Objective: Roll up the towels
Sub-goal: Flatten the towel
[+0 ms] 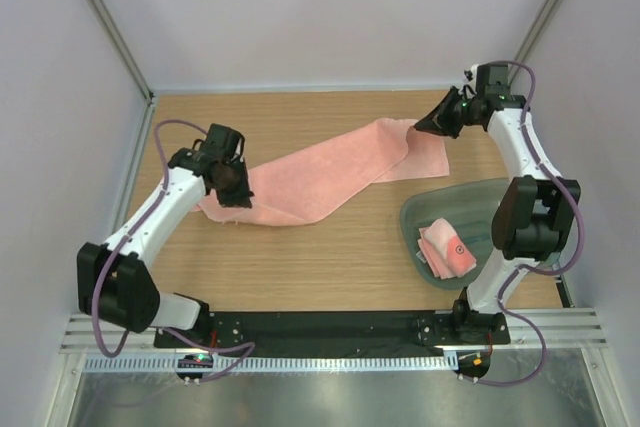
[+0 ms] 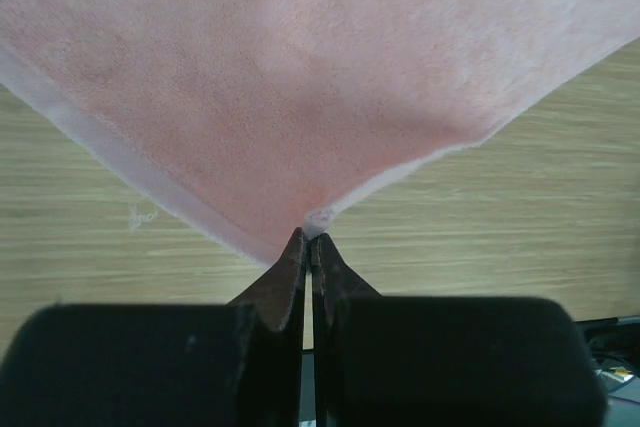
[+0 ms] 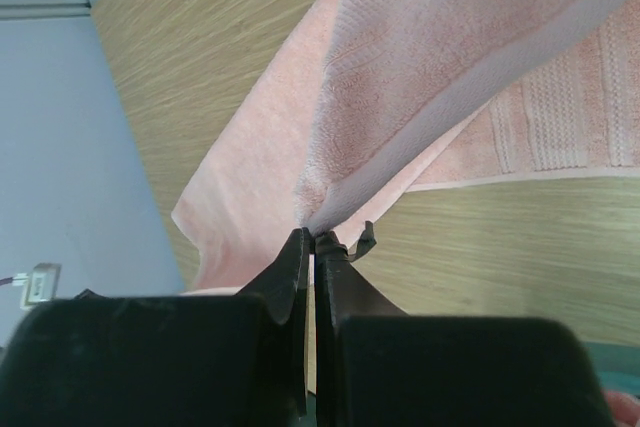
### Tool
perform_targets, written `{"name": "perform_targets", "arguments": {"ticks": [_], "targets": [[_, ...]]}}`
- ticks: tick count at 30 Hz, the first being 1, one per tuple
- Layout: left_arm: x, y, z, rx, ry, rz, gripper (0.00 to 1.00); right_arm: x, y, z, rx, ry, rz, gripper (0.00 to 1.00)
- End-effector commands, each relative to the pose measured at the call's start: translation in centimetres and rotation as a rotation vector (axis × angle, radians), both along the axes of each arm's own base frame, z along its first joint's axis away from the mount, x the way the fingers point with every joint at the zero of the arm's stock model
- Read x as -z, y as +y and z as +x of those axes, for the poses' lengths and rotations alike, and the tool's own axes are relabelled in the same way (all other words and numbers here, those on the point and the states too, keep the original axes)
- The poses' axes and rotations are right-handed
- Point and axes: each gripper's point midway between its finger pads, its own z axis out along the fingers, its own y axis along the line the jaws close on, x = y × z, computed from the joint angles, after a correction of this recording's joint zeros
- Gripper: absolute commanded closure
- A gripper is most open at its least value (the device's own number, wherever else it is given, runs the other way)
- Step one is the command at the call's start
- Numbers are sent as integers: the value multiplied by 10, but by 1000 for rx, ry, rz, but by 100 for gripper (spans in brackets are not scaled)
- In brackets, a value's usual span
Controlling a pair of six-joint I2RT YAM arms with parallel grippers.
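Observation:
One salmon-pink towel lies stretched diagonally across the wooden table, its right end folded over itself. My left gripper is shut on its near-left corner; the left wrist view shows the cloth fanning out from the pinched tip at the left gripper. At the far right, my right gripper is shut on the other end, where a hemmed edge of the towel rises slightly off the table from the right gripper. A second towel lies bunched inside the tub.
The translucent grey-green tub sits at the right front, partly under the right arm's elbow. White walls and metal posts close in the table on three sides. A black base plate runs along the near edge.

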Motion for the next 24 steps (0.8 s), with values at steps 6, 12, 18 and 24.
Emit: {"name": "perform_targets", "arguments": {"ticks": [6,12,18,24], "targets": [[-102,30,-28,-36,-269,25,100,-79,3,-50,-28,-163,-10,99],[-134,49,-41,-75,-340,67,100,-103,4,-53,-29,-193,-6,99],[-145,58,1,-96,-347,58,100,-104,0,-1,-23,-162,9,99],[-163,62,105,-112,-378,12,100,-120,6,74,-18,-193,106,99]]}}
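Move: Both grippers already pinch towel corners. The towel's middle lies about 18 cm right of the left gripper and 6 cm ahead, some 7 cm below. Its free left corner is 11 cm to that gripper's left, nearly level. From the right gripper the towel's middle is about 19 cm left and 10 cm back, 15 cm below; its free right corner is some 9 cm right and 10 cm back, the rolled towel about 10 cm right and 26 cm back. Keep both grippers shut on the towel's corners and lift quickly, the left about 14 cm, the right some 10 cm, easing both back at first and tipping the fingers outward. Near the top, swing both forward towards the back wall, taking the left gripper to the left as well, away from the right one, to draw the towel out. ##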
